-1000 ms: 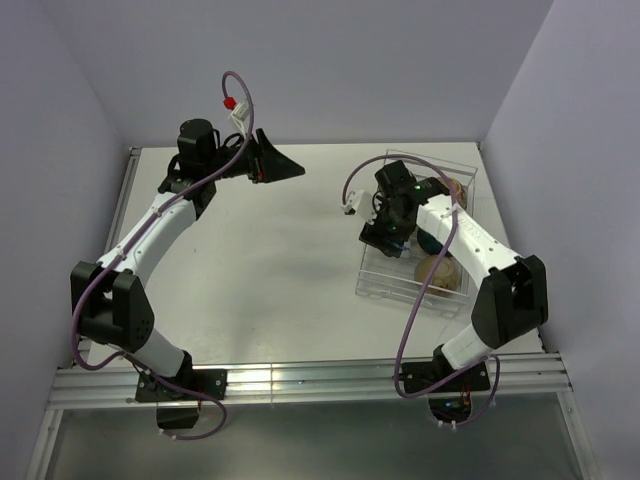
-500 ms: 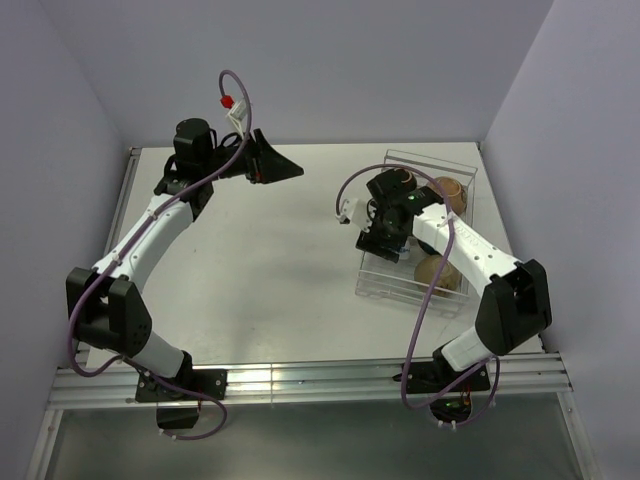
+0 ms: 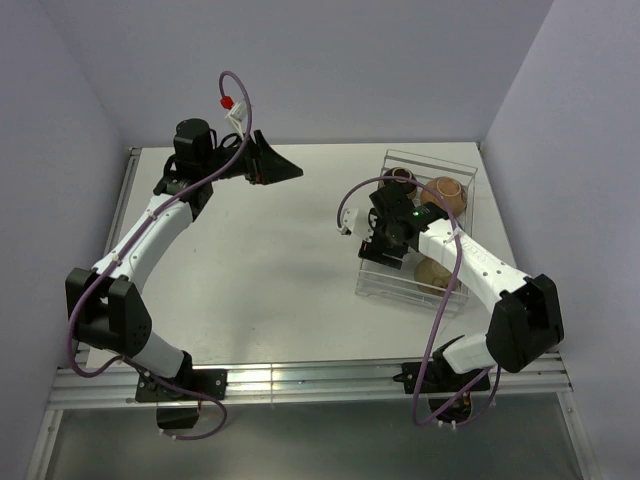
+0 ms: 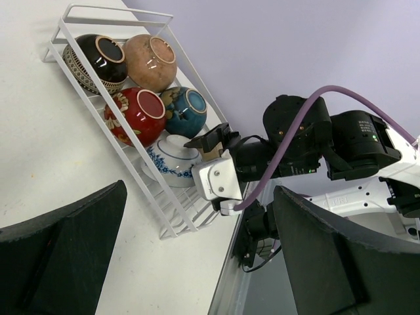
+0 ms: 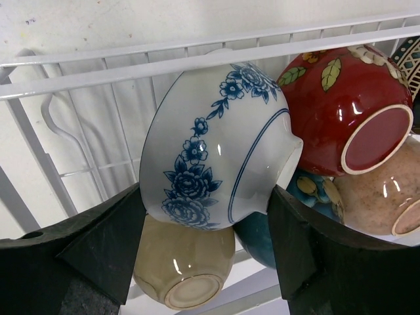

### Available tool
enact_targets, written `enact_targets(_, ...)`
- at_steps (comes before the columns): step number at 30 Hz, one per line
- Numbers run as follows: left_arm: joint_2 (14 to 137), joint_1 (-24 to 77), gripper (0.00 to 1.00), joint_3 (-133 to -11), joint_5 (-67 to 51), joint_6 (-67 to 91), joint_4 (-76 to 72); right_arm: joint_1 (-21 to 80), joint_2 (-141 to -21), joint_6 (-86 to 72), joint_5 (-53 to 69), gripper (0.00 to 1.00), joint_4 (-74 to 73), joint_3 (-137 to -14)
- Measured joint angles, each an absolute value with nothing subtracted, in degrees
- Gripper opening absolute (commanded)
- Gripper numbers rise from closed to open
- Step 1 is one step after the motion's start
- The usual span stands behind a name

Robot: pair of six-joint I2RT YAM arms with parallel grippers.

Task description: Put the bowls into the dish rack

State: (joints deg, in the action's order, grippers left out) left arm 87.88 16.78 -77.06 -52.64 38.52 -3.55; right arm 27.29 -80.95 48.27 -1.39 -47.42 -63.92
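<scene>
My right gripper is shut on the blue-patterned white bowl, one finger on each side of it, over the near left part of the dish rack. The bowl is tilted on its side, above the rack's ribs. A cream bowl, a teal bowl, a red bowl and a tan bowl lie around it in the rack. The left wrist view shows a black bowl at the rack's far end. My left gripper hangs open and holds nothing, at the table's far left.
The rack stands on the right of the white table, near the right wall. A metal rail runs along the table's near edge. My right arm's cable loops out to the rack's left.
My right arm has swung its wrist nearer along the rack's left side with the bowl still gripped, uncovering bowls at the rack's far end. The left arm has barely moved.
</scene>
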Motion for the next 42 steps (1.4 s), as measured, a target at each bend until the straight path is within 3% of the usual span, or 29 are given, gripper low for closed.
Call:
enact_targets(5,87.9,16.7,0.99,-77.1,-52.6,38.3,-3.5,27.5,-79.7,49.3,-1.9,0.37,-46.5,-62.5)
enact_targets(6,87.9,16.7,0.99,-77.1,-52.6,38.3,-3.5,27.5,-79.7,49.4,-1.9,0.41,-46.5,-62.5)
enact_targets(7,87.9,16.7,0.99,-77.1,-52.6,38.3,-3.4,27.5,-79.7,49.4,-1.9,0.51,-46.5,-62.5)
enact_targets(10,87.9,16.7,1.0,-77.1,-52.6,38.1,-3.2,27.6,-79.7,49.5,-2.0,0.6,-46.5,-62.5)
enact_targets(17,87.9,16.7,1.0,-77.1,-52.6,38.0,-2.5,27.6,-79.7,49.7,-2.0,0.66,-46.5,-62.5)
enact_targets(23,87.9,16.7,1.0,-77.1,-52.6,37.5,-2.3,27.6,-79.7,50.4,-2.1,0.78,-46.7,-62.5)
enact_targets(25,87.9,16.7,0.99,-77.1,-52.6,37.4,-2.3,27.6,-79.7,50.5,-2.2,0.94,-46.8,-62.5)
enact_targets(27,87.9,16.6,0.99,-77.1,-52.6,37.1,-2.2,27.5,-79.8,50.3,-2.9,1.0,-47.2,-62.2)
enact_targets(42,87.9,16.3,1.0,-77.1,-52.6,36.9,-2.0,27.1,-80.1,50.1,-3.9,1.0,-49.8,-62.5)
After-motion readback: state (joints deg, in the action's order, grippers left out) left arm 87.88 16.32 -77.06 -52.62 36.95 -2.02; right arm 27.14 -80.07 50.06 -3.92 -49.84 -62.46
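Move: At the near left corner of the dish rack, the slot for the blue-and-white bowl in the right hand lies about 4 cm back, 2 cm to the left and 4 cm below that hand. The tan bowl stands some 5 cm back and 10 cm right of the hand, the teal bowl 3 cm ahead and 11 cm right, the red bowl 8 cm ahead and 1 cm right. From the left hand the slot is about 10 cm back, 23 cm right and far below. Holding the blue-and-white bowl tilted and nearly still over the near left corner of the rack, the right hand waits, then opens its fingers from three quarters to full and lets go. As they spread, it eases about 1.5 cm to the right and 1 cm back, away from the red bowl, sinking very slightly, with the wrist turning only about five degrees. ##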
